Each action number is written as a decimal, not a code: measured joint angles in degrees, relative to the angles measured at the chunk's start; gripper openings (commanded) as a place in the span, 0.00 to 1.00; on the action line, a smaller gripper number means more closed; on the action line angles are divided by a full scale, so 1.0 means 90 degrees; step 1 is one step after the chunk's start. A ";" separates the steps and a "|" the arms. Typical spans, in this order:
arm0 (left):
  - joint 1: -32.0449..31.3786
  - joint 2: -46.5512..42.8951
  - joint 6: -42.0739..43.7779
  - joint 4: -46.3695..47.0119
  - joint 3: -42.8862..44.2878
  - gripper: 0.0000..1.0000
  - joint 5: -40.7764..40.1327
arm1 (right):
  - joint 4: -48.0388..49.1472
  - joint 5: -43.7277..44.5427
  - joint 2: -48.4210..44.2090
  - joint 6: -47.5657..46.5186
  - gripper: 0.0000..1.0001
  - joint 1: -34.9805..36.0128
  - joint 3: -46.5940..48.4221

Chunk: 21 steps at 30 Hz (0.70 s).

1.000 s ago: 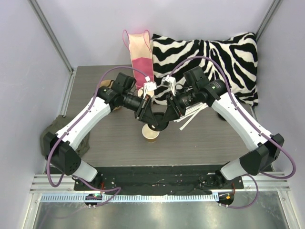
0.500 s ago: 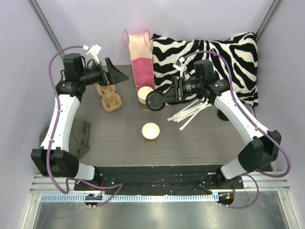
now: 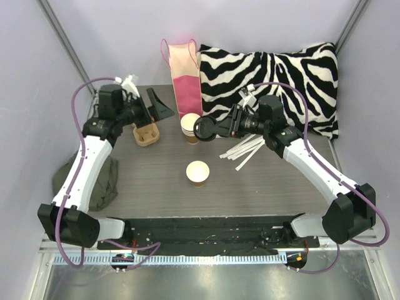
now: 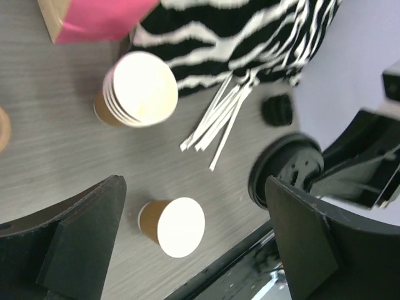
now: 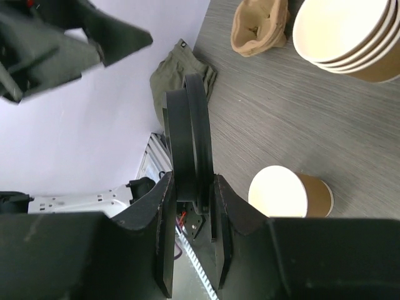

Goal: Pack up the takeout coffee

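A kraft-brown takeout coffee cup (image 3: 197,173) stands open-topped mid-table, also in the left wrist view (image 4: 175,226) and the right wrist view (image 5: 294,194). A stack of cream cups (image 3: 190,127) (image 4: 137,90) (image 5: 347,34) stands by the pink and beige paper bag (image 3: 184,75). My right gripper (image 3: 217,129) (image 5: 190,187) is shut on a round black lid (image 3: 202,129) (image 5: 189,137), held edge-on above the table beside the stack. My left gripper (image 3: 161,106) (image 4: 194,187) hangs wide open and empty at the back left, above the tan cup carrier (image 3: 146,133).
White paper strips (image 3: 247,150) lie right of centre, in front of a zebra-striped pillow (image 3: 275,75) at the back right. An olive cloth (image 3: 103,181) hangs off the table's left edge. Grey walls close in both sides.
Both grippers have left the spot above the kraft cup. The left one swung to the back left and opened; the right one drew back toward the cup stack, still gripping the lid.
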 measured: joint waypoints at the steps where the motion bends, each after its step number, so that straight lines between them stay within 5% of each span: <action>1: -0.0199 -0.0039 0.0073 -0.0041 -0.0063 0.83 -0.0136 | 0.0066 0.0092 -0.0005 0.0083 0.01 0.0044 -0.0087; 4: -0.0903 -0.0095 0.0296 -0.0114 -0.0129 0.59 -0.0493 | 0.0206 0.0282 -0.0007 0.0270 0.01 0.0107 -0.0260; 10: -0.1319 -0.0092 0.0410 -0.0087 -0.0170 0.33 -0.0721 | 0.0391 0.0420 -0.0007 0.0444 0.01 0.0134 -0.0342; 21: -0.1826 0.0017 0.0554 -0.0066 -0.0189 0.27 -0.0719 | 0.0498 0.0389 -0.0007 0.0561 0.01 0.0219 -0.0474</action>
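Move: From the wide-open left hand, the black lid hangs about 14 cm to the right, 5 cm back and 2 cm lower. The cup stack stands roughly 9 cm right and 3 cm ahead, about 17 cm down; the single cup is 12 cm right, 14 cm back and 18 cm down. The right hand already pinches the lid's rim, the lid's middle being some 4 cm to its left and 1 cm ahead; the single cup lies 8 cm left, 10 cm back and 17 cm down. Sweeping about 8 cm to the right and some 4 cm back, sinking slightly, the left hand comes in towards the free side of the lid, quick at first and then easing. Its empty fingers close from wide open to nearly shut as the wrist turns some 15 degrees clockwise. The right hand keeps its pinch on the rim, holding the lid up and settling only a little lower. ##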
